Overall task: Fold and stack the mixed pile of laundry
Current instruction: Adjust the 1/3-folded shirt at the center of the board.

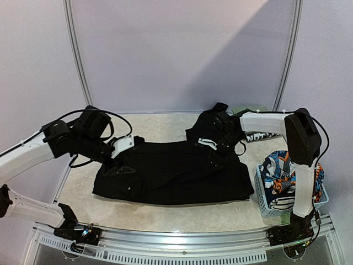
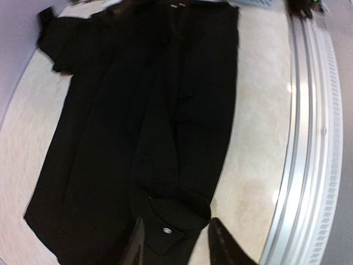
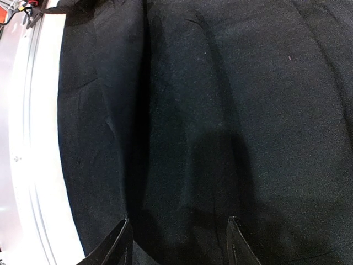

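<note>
A large black garment (image 1: 171,174) lies spread lengthwise across the middle of the table. My left gripper (image 1: 126,144) hangs over its left end. In the left wrist view its jaws stand apart (image 2: 179,243) on either side of a flap with a silver button (image 2: 165,230); the flap lies slack between them. My right gripper (image 1: 212,152) hovers over the garment's upper right part. Its two fingers are spread wide (image 3: 177,245) above flat black cloth (image 3: 220,110) and hold nothing. An orange-blue-white cartoon-print piece (image 1: 278,174) lies in the basket.
A pale blue lattice basket (image 1: 265,201) stands at the table's right front corner. A black-and-white printed piece (image 1: 258,136) lies behind it under the right arm. A metal rail (image 1: 176,240) runs along the near edge (image 2: 300,138). Bare tabletop (image 1: 160,127) lies behind the garment.
</note>
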Action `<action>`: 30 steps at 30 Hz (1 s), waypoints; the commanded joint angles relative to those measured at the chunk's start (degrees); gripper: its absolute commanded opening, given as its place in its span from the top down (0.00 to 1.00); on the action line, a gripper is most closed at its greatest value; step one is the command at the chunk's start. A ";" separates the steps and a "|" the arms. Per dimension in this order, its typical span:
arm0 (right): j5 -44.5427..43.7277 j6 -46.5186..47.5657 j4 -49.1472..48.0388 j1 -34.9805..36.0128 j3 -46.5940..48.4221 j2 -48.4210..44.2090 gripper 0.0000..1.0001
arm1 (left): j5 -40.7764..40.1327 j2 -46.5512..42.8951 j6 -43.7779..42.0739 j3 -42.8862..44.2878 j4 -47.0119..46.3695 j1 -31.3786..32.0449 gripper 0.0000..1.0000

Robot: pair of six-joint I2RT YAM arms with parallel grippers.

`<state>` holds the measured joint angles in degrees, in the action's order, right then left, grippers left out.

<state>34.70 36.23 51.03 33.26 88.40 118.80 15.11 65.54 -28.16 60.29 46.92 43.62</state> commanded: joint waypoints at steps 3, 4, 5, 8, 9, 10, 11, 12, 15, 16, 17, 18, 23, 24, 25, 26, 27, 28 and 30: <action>0.60 -0.45 -0.07 0.58 0.71 0.20 0.42 | -29.18 -13.69 40.29 -5.76 -5.07 0.20 0.46; 0.43 -0.66 -0.37 0.58 0.84 0.29 0.42 | -36.98 -14.40 51.89 -6.03 -0.74 0.24 0.46; 0.05 -1.12 -0.80 0.73 0.96 0.43 0.42 | -39.63 -15.10 61.61 -7.27 2.98 0.23 0.45; -1.78 -1.63 -2.10 0.96 1.20 1.10 0.42 | -37.22 -17.12 84.38 -15.49 3.63 2.44 0.47; -2.26 -2.00 -2.33 0.99 1.36 1.28 0.42 | -37.33 -17.19 93.45 -18.18 2.41 4.28 0.47; -2.23 -2.11 -2.11 0.95 1.60 1.65 0.42 | -38.11 -17.46 98.32 -20.80 -0.42 6.52 0.47; -1.89 -2.12 -1.79 1.01 1.75 1.79 0.42 | -39.60 -17.45 102.50 -22.98 -2.97 9.08 0.44; -1.65 -2.05 -1.65 1.02 1.77 1.80 0.42 | -41.92 -17.25 106.58 -23.93 -3.87 11.20 0.41; -1.27 -2.13 -1.67 1.00 1.09 0.84 0.42 | -47.61 -15.85 113.31 -24.92 -5.32 14.55 0.40; -1.28 -2.05 -1.81 1.00 0.81 0.56 0.42 | -48.54 -15.49 114.36 -25.48 -6.43 14.86 0.39; -1.31 -1.97 -1.94 0.96 0.50 0.08 0.42 | -48.84 -15.04 116.06 -26.27 -7.48 14.91 0.39; -1.26 -1.96 -2.05 0.99 0.32 -0.24 0.42 | -48.59 -14.74 117.72 -27.33 -8.73 14.92 0.39; -1.13 -1.66 -1.97 1.02 0.19 -0.90 0.42 | -45.64 -13.79 127.55 -35.95 -19.28 14.94 0.39; -1.05 -1.75 -2.03 1.00 0.26 -1.01 0.42 | -45.57 -13.19 127.95 -36.69 -21.09 14.92 0.40; -0.96 -1.77 -2.07 1.01 0.28 -1.09 0.42 | -45.66 -12.38 128.55 -36.81 -21.77 14.92 0.40; -0.88 -1.73 -2.05 0.97 0.28 -1.11 0.42 | -46.08 -11.48 128.47 -36.82 -22.45 14.85 0.40; -0.80 -1.74 -1.99 0.99 0.35 -1.15 0.42 | -46.58 -10.62 128.37 -36.83 -23.33 14.79 0.40; -0.78 -1.84 -1.97 0.95 0.29 -1.17 0.42 | -47.05 -9.55 128.33 -36.94 -24.08 14.75 0.40; -0.69 -1.73 -1.88 0.98 0.23 -1.14 0.42 | -47.06 -8.13 128.65 -37.84 -26.33 14.35 0.40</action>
<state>33.54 34.74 49.63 33.76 88.84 119.42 -30.22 55.29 97.21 23.57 27.88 57.65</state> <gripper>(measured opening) 0.579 0.600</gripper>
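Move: About 6 cm to the left of the left hand, roughly 1 cm farther out and 15 cm below it, lies the buttoned cuff on the folded shirt. The shirt's near edge runs about 4 cm nearer than the hand and 10 cm to its left, and the shirt's near-left corner is some 20 cm left and 1 cm nearer, both just as low. From the right hand the cuff lies some 34 cm left, 10 cm nearer and about level. Swinging left about 10 cm with a slight rise first, the already empty left hand then sinks steeply, ending some 14 cm lower, close to the cuff on its left side. On the way the wrist turns about 105 degrees counter-clockwise and the fingers spread from a third open to well over half; whether they touch the cloth can't be seen. ##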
